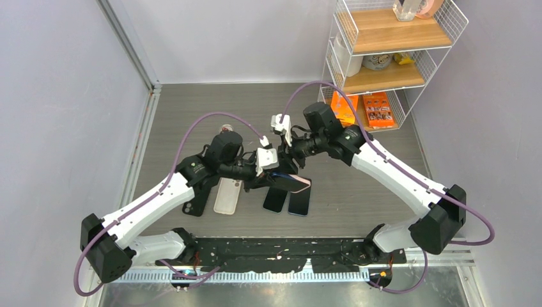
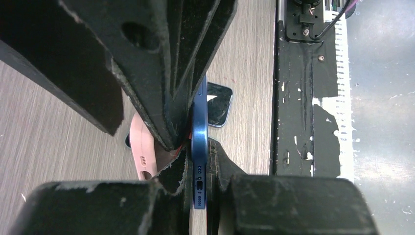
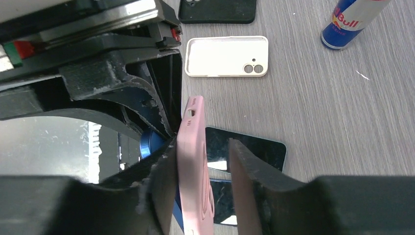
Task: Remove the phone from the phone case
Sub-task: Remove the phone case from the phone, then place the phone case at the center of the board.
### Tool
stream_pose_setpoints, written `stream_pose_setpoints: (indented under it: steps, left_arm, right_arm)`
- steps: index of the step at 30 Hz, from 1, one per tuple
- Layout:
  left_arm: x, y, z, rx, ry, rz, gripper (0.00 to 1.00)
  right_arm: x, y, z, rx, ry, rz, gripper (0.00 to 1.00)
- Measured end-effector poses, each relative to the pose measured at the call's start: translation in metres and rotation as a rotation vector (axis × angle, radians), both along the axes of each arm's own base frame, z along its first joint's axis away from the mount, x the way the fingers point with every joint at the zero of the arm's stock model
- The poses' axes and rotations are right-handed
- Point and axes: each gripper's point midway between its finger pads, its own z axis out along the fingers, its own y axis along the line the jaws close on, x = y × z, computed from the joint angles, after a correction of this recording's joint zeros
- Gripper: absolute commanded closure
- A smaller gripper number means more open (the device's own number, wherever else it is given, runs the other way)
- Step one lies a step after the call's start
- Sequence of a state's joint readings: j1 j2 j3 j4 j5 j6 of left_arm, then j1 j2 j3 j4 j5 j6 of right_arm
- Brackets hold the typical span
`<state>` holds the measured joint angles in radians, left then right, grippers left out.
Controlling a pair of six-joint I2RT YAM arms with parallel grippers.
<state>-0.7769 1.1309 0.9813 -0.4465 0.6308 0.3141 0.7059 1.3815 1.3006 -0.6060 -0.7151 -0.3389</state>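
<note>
A blue phone [image 2: 199, 147] is held edge-on above the table, with my left gripper [image 2: 198, 169] shut on its bottom end; its charging port faces the left wrist camera. A pink case [image 3: 193, 161] is partly peeled off it and stands beside it [image 2: 142, 152]. My right gripper [image 3: 202, 147] straddles the pink case. One finger touches the case and the other finger [image 3: 242, 166] stands apart from it, so this gripper is open. In the top view both grippers meet mid-table over the phone [image 1: 291, 181].
A cream case [image 3: 226, 56] and a black case [image 3: 218, 10] lie on the table, left of the grippers in the top view. Two dark phones [image 1: 276, 199] [image 1: 299, 202] lie flat below them. A Red Bull can [image 3: 350, 19] stands nearby. A wire shelf [image 1: 390, 57] is at the back right.
</note>
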Motion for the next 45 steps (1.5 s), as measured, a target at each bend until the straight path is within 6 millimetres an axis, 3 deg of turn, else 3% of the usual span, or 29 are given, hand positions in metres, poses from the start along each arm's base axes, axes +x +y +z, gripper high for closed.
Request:
stream_pose_setpoints:
  steps: [1, 3, 7, 15, 24, 30, 36, 41, 45]
  left_arm:
    - [0.001, 0.0, 0.0, 0.002, -0.002, 0.003, 1.0]
    - [0.003, 0.001, -0.001, 0.007, -0.008, 0.014, 1.0]
    - [0.005, 0.005, -0.005, 0.029, -0.016, 0.028, 1.0]
    - [0.0, 0.024, -0.004, 0.062, -0.088, 0.014, 1.0]
    - [-0.017, 0.063, -0.005, 0.14, -0.157, -0.015, 1.0]
    - [-0.031, 0.085, -0.013, 0.203, -0.143, -0.019, 1.0]
    - [-0.025, 0.107, -0.008, 0.248, -0.168, 0.053, 1.0]
    - [-0.01, 0.124, 0.017, 0.233, -0.225, 0.15, 1.0]
    - [-0.001, 0.133, 0.038, 0.204, -0.258, 0.218, 1.0]
  right_arm:
    - [0.0, 0.0, -0.002, -0.002, 0.003, 0.001, 0.73]
    - [0.0, 0.002, -0.005, -0.008, 0.011, 0.005, 0.85]
    - [0.0, 0.005, -0.011, -0.021, 0.029, 0.002, 0.94]
    - [0.012, 0.014, -0.01, -0.021, 0.069, -0.037, 0.95]
    - [0.053, 0.012, -0.011, 0.003, 0.145, -0.183, 0.94]
    - [0.077, 0.011, 0.003, 0.078, 0.159, -0.265, 0.95]
    - [0.09, 0.021, 0.014, 0.186, 0.19, -0.31, 0.95]
    - [0.097, 0.03, -0.005, 0.269, 0.31, -0.368, 0.95]
    - [0.103, 0.038, -0.039, 0.319, 0.45, -0.428, 0.95]
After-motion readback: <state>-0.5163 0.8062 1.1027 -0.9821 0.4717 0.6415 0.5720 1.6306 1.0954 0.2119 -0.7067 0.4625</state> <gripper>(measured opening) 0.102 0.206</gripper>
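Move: My left hand still holds the blue phone, its middle about 4 cm to the right. The half-peeled pink case beside it has its middle about 5 cm right and 1 cm ahead of the left hand; from my open right hand it lies roughly 3 cm back, 4 cm right and 3 cm lower. One loose phone lies on the table some 20 cm below my right hand and 5 cm back, a second 8 cm right of that hand and 6 cm back. I shut my right fingers on the loose edge of the pink case, one finger in the gap between case and phone, sinking about 1 cm. Then I draw the case forward some 10 cm and a little left, dipping at the end as the wrist turns clockwise and tips down. My left hand keeps its pinch on the phone and pulls it about 13 cm left, sagging slightly before rising and tilting some 20 degrees. ##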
